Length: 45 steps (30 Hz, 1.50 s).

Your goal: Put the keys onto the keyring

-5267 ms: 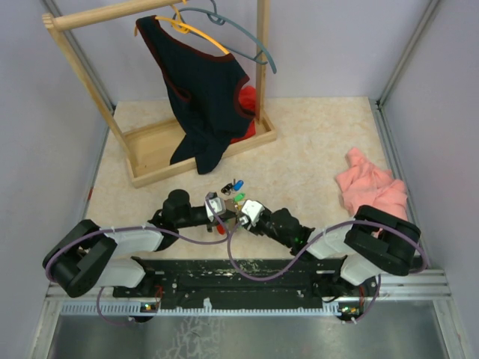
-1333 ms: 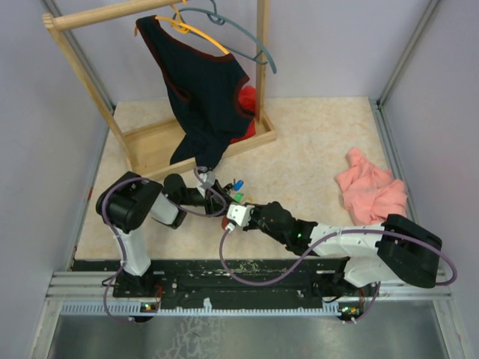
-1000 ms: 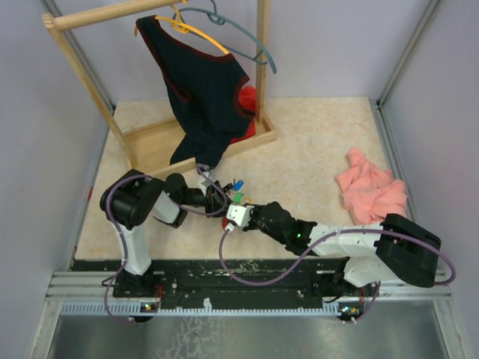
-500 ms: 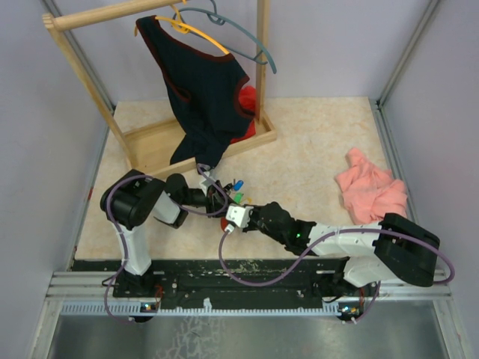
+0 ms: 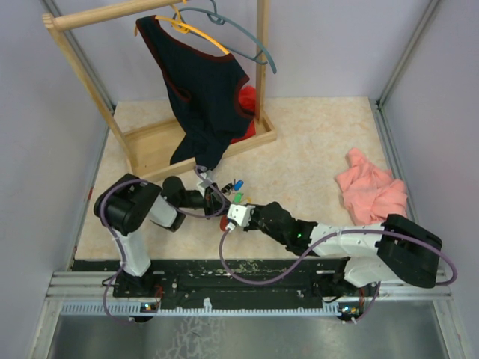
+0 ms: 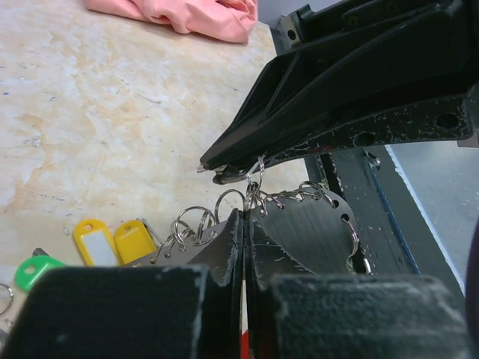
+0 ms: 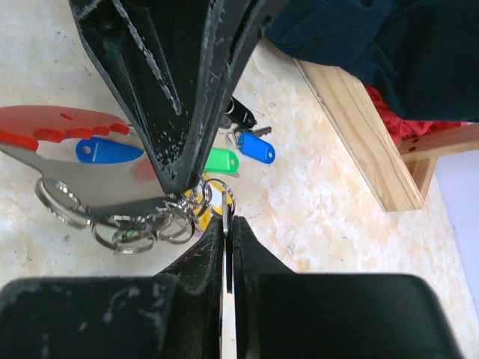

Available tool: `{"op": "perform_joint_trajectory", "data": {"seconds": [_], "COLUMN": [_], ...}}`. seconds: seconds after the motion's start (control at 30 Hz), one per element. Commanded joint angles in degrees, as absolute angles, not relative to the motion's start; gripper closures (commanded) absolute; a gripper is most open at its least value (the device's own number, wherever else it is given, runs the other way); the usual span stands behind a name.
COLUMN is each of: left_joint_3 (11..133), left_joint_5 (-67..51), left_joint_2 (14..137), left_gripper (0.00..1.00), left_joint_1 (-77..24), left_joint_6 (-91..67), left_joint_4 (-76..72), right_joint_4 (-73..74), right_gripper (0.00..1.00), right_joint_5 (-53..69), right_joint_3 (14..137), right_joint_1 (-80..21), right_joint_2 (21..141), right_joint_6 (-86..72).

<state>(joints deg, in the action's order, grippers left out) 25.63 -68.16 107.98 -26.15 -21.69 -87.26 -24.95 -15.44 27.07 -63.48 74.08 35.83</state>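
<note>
My left gripper (image 6: 245,213) is shut on the keyring (image 6: 307,232), a flat grey and red plate with several small split rings along its edge. It also shows in the right wrist view (image 7: 71,179), held by the left fingers (image 7: 172,97). My right gripper (image 7: 228,221) is shut on a thin key blade whose ring (image 7: 224,198) touches the keyring's rings. Loose keys lie on the table: blue (image 7: 257,149), green (image 7: 221,159), yellow (image 6: 94,240). In the top view the two grippers meet (image 5: 224,203) beside the blue key (image 5: 237,184).
A wooden rack (image 5: 198,142) with a dark garment (image 5: 202,90) and hangers (image 5: 224,30) stands at the back left, close behind the keys. A pink cloth (image 5: 370,191) lies at the right. A black tag (image 7: 241,114) lies near the keys.
Since the earliest frame the left arm has folded up with its elbow raised and the right arm has stretched left. Over the last second both grippers have barely moved.
</note>
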Motion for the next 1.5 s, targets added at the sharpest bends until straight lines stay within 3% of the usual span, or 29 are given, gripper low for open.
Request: {"op": "perform_joint_trajectory", "data": {"seconds": [0.0,0.2,0.6,0.73,0.87,1.1,1.47], "left_joint_3": [22.46,18.54,14.43,14.26,14.50,17.67,26.08], "left_joint_5": [-61.95,-52.12,-36.68,-40.91,-49.17,-63.92,-69.43], "left_joint_2": [104.56,99.33,92.57,92.80,94.42,99.23,101.53], "left_gripper": [1.00,1.00,1.00,0.98,0.80,0.67,0.59], "left_joint_1": [-26.02,-26.05,-30.74,-30.88,-29.65,-26.54,-26.50], "left_joint_6": [-21.77,-21.56,-21.31,-18.32,-15.02,-9.91,-0.99], "left_joint_4": [-102.28,-98.44,-95.41,-94.47,-92.19,-90.01,-75.54], "right_joint_4": [-23.59,-20.64,-25.82,-27.60,-28.12,-28.28,-27.89], "right_gripper": [1.00,1.00,1.00,1.00,1.00,1.00,1.00], "right_joint_5": [-19.17,-18.11,-21.15,-22.92,-22.81,-21.61,-19.50], "right_joint_3": [27.17,26.15,26.81,26.55,26.87,26.53,27.49], "right_joint_1": [-63.54,-64.26,-66.75,-66.72,-66.78,-66.72,-66.71], "right_joint_2": [69.39,67.72,75.11,74.57,73.81,72.00,73.29], "right_joint_6": [32.61,29.48,30.80,32.80,34.40,36.13,36.67]}}
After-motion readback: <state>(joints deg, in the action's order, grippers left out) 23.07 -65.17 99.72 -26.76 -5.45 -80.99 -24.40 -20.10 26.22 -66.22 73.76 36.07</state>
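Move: The split ring pinched in the right fingers lies about 2 cm to the right of the left hand's shut fingertips and 1 cm above. From the left hand, the green tag is some 3 cm ahead, 3 cm right and 5 cm down, and the blue tag 7 cm ahead, 3 cm right and 6 cm down. From the right hand, the keyring plate's ringed edge is about 1 cm back, 3 cm left and 2 cm below. Left hand rises 4 cm, sinks back opening beside the ring; right, still pinching it, dips 3 cm, returns. ##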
